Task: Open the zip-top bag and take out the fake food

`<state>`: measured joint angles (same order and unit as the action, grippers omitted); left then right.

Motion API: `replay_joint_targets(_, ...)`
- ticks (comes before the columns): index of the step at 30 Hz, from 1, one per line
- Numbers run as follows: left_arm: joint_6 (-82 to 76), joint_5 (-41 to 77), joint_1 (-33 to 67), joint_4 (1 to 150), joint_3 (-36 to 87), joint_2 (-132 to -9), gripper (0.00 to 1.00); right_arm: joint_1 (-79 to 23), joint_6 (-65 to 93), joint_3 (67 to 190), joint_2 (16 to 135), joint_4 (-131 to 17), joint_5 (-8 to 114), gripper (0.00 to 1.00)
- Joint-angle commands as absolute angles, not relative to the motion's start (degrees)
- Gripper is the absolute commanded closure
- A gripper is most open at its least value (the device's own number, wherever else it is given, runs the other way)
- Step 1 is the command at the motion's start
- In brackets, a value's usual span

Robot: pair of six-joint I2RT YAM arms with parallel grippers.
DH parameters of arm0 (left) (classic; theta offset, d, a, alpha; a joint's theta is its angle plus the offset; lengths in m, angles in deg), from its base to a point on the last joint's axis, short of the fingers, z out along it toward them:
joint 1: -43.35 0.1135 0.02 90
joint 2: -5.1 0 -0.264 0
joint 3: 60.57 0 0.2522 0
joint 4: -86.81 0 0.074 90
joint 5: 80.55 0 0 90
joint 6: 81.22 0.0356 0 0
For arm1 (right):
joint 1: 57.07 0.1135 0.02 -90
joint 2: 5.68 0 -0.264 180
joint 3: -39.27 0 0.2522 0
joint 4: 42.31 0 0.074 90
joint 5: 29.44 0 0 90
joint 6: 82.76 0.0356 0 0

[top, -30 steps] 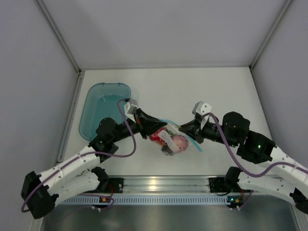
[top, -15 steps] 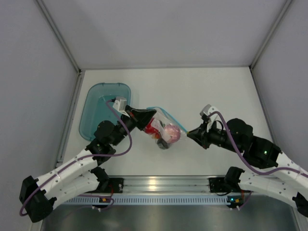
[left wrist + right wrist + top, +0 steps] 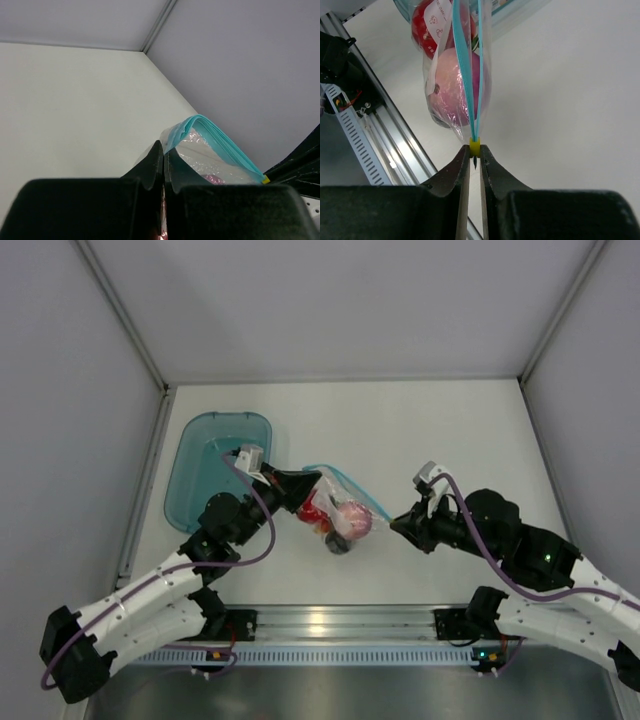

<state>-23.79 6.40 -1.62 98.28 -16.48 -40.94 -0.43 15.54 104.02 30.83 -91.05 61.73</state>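
The zip-top bag [image 3: 337,502] hangs above the table, stretched between both grippers. My left gripper [image 3: 314,487] is shut on the bag's left corner, and the left wrist view shows the light blue zip strip [image 3: 222,144] running into its jaws. My right gripper [image 3: 396,522] is shut on the small yellow slider [image 3: 475,146] at the strip's right end. The fake food sags inside the bag: a red piece [image 3: 436,24], a pink one [image 3: 451,85] and a dark one [image 3: 339,544].
A translucent teal tub [image 3: 205,462] sits at the back left, just behind the left arm. The aluminium rail [image 3: 330,621] with both arm bases runs along the near edge. Grey walls enclose the white table.
The right gripper has slid right along the zip strip to its end, and the left gripper has drawn the bag's other end left. Little has moved in the last half second.
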Motion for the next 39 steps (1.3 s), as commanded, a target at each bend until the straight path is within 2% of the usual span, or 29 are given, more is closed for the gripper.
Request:
replay_joint_targets(1, -21.02, 9.18, -0.68, 101.70, -13.59, -42.71, 1.00, 0.41, 15.86, 105.76, 30.97, -91.84, 61.87, 0.87)
replay_joint_targets(6, -19.70, 17.09, -0.68, 101.70, -12.62, -44.03, 1.00, 0.41, 14.37, 109.19, 33.77, -92.72, 66.00, 0.82)
replay_joint_targets(9, -18.29, 20.77, -0.68, 101.70, -12.44, -44.65, 1.00, 0.41, 13.40, 111.73, 35.36, -92.63, 67.14, 0.74)
replay_joint_targets(10, -17.77, 21.31, -0.68, 101.70, -12.53, -44.82, 1.00, 0.41, 13.22, 112.36, 35.71, -92.80, 67.59, 0.65)
replay_joint_targets(18, -16.00, 30.45, -0.68, 104.34, -12.71, -47.37, 1.00, -0.21, 11.12, 117.45, 40.10, -91.40, 70.41, 0.64)
replay_joint_targets(24, -17.32, 29.93, -0.59, 104.34, -11.83, -48.60, 1.00, -0.30, 9.09, 117.02, 42.22, -91.05, 63.47, 0.51)
replay_joint_targets(28, -17.85, 31.68, -0.68, 104.34, -11.56, -48.60, 1.00, -0.30, 8.65, 115.00, 41.78, -90.87, 62.40, 0.50)
replay_joint_targets(39, -18.02, 33.71, -0.59, 104.34, -11.21, -49.30, 1.00, -0.30, 8.04, 112.89, 43.71, -90.52, 70.31, 0.52)
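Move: My right hand grips the yellow slider at the near right end of the zip. From that hand the middle of the bag's mouth lies about 6 cm ahead, 7 cm left and 2 cm higher; inside the bag the pink food is roughly 3 cm ahead, 7 cm left and 6 cm below, the red food 6 cm ahead, 15 cm left and 8 cm below. My left hand holds the mouth's far left end; the slider lies some 8 cm back, 13 cm right and 4 cm below it. I let go of the slider by opening my right fingers about halfway, lift that hand some 4 cm while reaching forward, then sink again with it, ending about 4 cm farther forward with the fingers spread near the zip. My left hand keeps its pinch and carries its end of the mouth right, back and a little down towards the right hand, turning some 25 degrees clockwise. ##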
